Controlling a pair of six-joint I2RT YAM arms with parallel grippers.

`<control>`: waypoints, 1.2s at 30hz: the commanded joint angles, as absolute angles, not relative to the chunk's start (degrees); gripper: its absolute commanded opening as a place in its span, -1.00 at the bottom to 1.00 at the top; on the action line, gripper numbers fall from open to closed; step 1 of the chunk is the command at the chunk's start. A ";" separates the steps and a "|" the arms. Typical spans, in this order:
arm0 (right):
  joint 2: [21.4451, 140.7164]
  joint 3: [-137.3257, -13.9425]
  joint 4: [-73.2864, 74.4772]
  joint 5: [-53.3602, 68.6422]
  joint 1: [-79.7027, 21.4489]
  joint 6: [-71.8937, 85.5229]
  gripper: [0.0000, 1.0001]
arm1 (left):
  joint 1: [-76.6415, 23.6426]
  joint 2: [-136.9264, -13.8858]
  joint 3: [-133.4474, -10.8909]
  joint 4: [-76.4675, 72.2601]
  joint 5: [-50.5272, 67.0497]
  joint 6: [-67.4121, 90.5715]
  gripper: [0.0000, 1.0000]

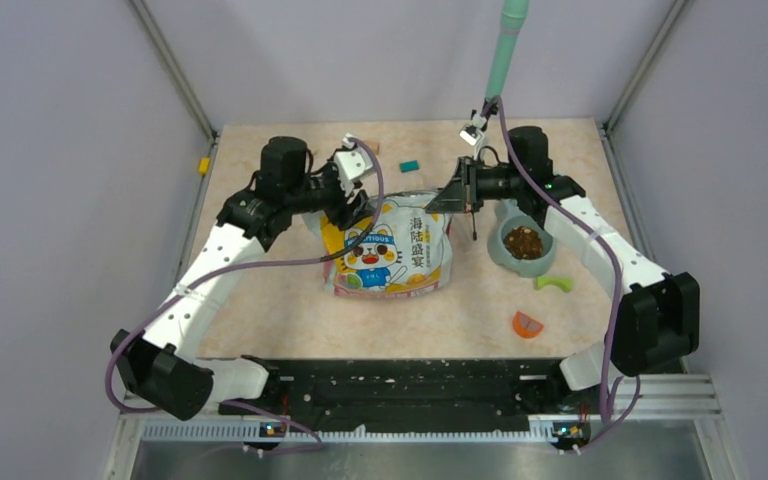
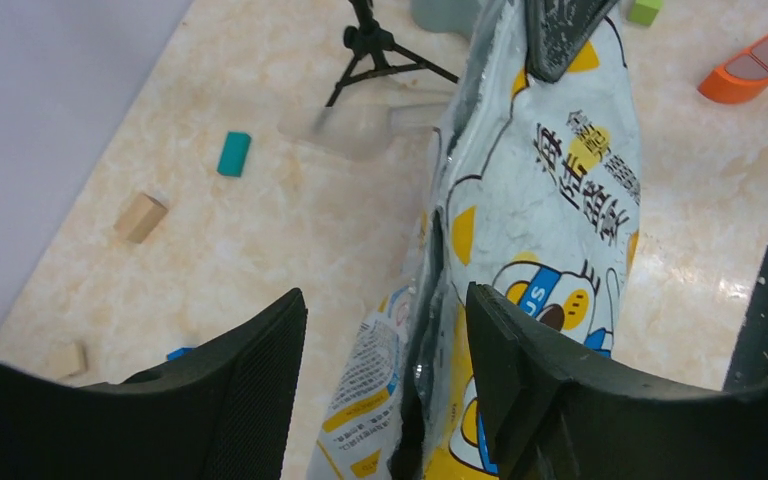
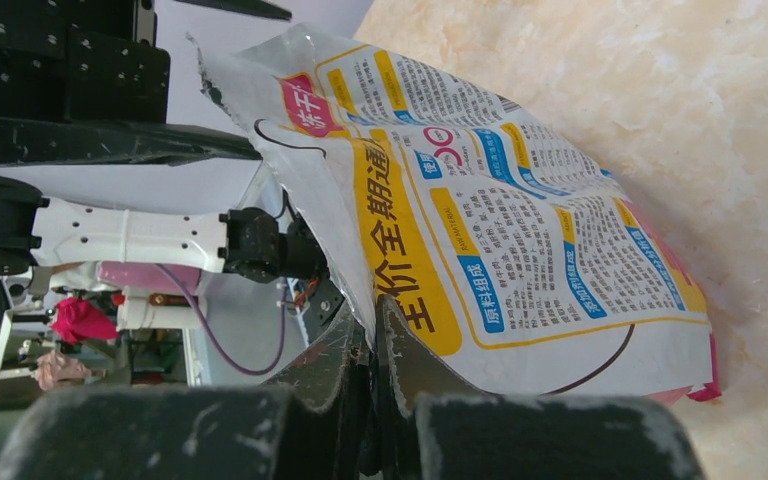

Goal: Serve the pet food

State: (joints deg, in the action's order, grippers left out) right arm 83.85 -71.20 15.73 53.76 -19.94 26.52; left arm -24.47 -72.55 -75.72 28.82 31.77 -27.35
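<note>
The pet food (image 1: 524, 242) shows as brown kibble inside a grey-green bowl (image 1: 501, 258) on the right. The cat-print bag (image 1: 392, 250) lies mid-table with its top edge raised. My right gripper (image 1: 457, 196) is shut on the bag's upper right edge; in the right wrist view the bag's (image 3: 520, 220) edge is pinched in the gripper (image 3: 375, 330). My left gripper (image 1: 352, 208) stands open at the bag's upper left corner. In the left wrist view the gripper (image 2: 385, 300) straddles the bag's (image 2: 560, 180) open edge with gaps on both sides.
A small black tripod (image 2: 370, 45) and a clear scoop-like piece (image 2: 360, 125) sit beyond the bag. Loose pieces lie around: teal block (image 1: 409, 165), wooden block (image 2: 140, 217), yellow block (image 1: 203, 165), green piece (image 1: 553, 283), orange piece (image 1: 527, 324). A teal pole (image 1: 505, 50) stands at the back.
</note>
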 commanded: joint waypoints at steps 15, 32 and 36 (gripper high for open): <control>75.69 -73.06 9.91 53.04 -23.34 12.21 0.11 | -24.68 -74.35 -83.32 51.19 44.93 -31.75 -1.00; 70.77 -66.84 15.07 38.06 -38.53 -26.36 0.63 | -17.75 -75.22 -88.55 56.06 58.49 -26.02 -1.00; 72.29 -67.58 13.01 38.90 -40.25 -26.30 0.52 | -17.77 -75.02 -88.11 55.42 58.14 -24.83 -1.00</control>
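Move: The left end of the bag's mouth is about 4 cm back from the open left fingers and 3 cm below them. The pet food bag's middle sits some 5 cm back, 6 cm right and 13 cm down. The clear scoop lies on the table roughly 7 cm ahead and 10 cm right of this hand, 25 cm down. The right hand still pinches the mouth's right end; the bag's middle is about 6 cm back, 6 cm left and 12 cm below it. Draw the left gripper back and slightly down onto the bag's mouth, shut it there, then keep pulling the pinched rim back towards the robot, about 7 cm in all, turning the wrist some 25 degrees. Once the left holds, open the right fingers wide, lift clear, go back about 6 cm and a little left while rolling some 55 degrees, then sink to straddle the mouth's right end, still open. ##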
